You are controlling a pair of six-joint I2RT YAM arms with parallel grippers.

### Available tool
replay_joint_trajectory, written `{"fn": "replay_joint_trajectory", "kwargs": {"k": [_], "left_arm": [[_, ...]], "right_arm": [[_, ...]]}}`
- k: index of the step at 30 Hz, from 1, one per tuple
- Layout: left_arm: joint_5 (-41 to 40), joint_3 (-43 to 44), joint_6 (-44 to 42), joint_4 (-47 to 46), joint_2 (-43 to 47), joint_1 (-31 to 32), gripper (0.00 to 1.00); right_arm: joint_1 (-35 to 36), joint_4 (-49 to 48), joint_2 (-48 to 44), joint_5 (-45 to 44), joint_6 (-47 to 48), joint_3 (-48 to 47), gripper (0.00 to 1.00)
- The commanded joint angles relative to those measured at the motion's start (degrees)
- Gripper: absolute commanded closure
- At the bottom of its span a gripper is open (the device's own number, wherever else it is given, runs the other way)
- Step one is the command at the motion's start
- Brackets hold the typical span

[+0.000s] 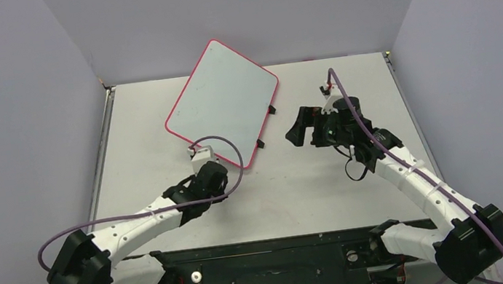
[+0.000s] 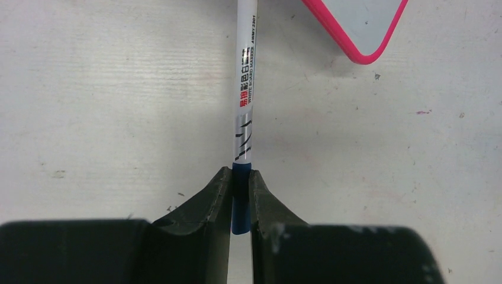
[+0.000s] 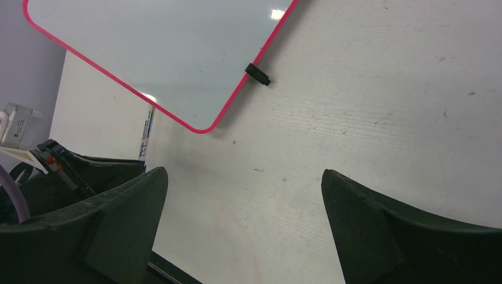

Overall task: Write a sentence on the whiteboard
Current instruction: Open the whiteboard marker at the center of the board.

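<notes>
The whiteboard (image 1: pixel 221 102) lies tilted at the back middle of the table, white with a red-pink rim and black clips (image 3: pixel 257 74) on its right edge. Its face is plain white, and the sentence is not in view. My left gripper (image 2: pixel 240 174) is shut on the blue end of a white marker (image 2: pixel 244 89) that lies along the table and points toward the whiteboard's near corner (image 2: pixel 361 35). In the top view the left gripper (image 1: pixel 209 180) sits just left of that corner. My right gripper (image 1: pixel 299 132) stands open over bare table (image 3: pixel 244 174), to the right of the whiteboard (image 3: pixel 166 53).
Grey walls close in the table on three sides. A black rail (image 1: pixel 262 247) runs along the near edge between the arm bases. Purple cables loop over both arms. Faint pink smears mark the table top (image 3: pixel 237 219).
</notes>
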State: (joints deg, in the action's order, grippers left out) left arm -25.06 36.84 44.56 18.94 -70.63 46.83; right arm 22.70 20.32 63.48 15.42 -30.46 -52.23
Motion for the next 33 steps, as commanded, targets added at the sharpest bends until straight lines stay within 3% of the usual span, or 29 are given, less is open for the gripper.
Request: {"fn": "replay_joint_trajectory", "kwargs": {"k": [1,11,20,25,33], "left_arm": [[-2.0,-0.3,1.8,6.6,6.3,0.2,1.0],[-9.6,3.6,3.4,20.0,21.3,0.0,1.0],[-11.3,9.7,-1.3,26.3,26.4,0.0,1.0],[-8.5,13.5,-7.1,24.8,29.5,-0.1,1.0],[4.1,17.7,-19.8,19.5,27.2,0.1,1.0]], "right_arm": [[2.0,-1.0,0.4,1.2,0.9,-4.1,0.02],[5.8,0.1,2.3,1.7,1.9,-7.6,0.02],[8.3,0.6,3.4,5.4,3.5,-10.0,0.02],[8.9,0.7,4.0,10.2,4.5,-11.6,0.02],[9.7,0.8,5.2,17.0,6.8,-14.0,0.02]]}}
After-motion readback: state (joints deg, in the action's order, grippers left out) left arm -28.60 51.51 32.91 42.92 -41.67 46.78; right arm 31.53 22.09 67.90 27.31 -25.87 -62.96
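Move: I already hold the marker by its blue cap in my left fingers, its middle about 5 cm ahead of my left hand. My open right hand is some 24 cm right, 5 cm ahead and 14 cm higher; from it the marker's middle lies about 24 cm left, level fore and aft, 14 cm below. The whiteboard's near corner is 15 cm left, 5 cm ahead, 19 cm below it; the near black clip 9 cm left, 13 cm ahead. My left hand keeps its pinch on the cap and climbs about 17 cm, swinging left and slightly back before easing rightward at the end, its fingers tipping up so the marker's far end rises. My right hand, still wide open and empty, comes left towards the marker, rising and drawing back too, about 10 cm in all, while turning some 20 degrees counter-clockwise. ##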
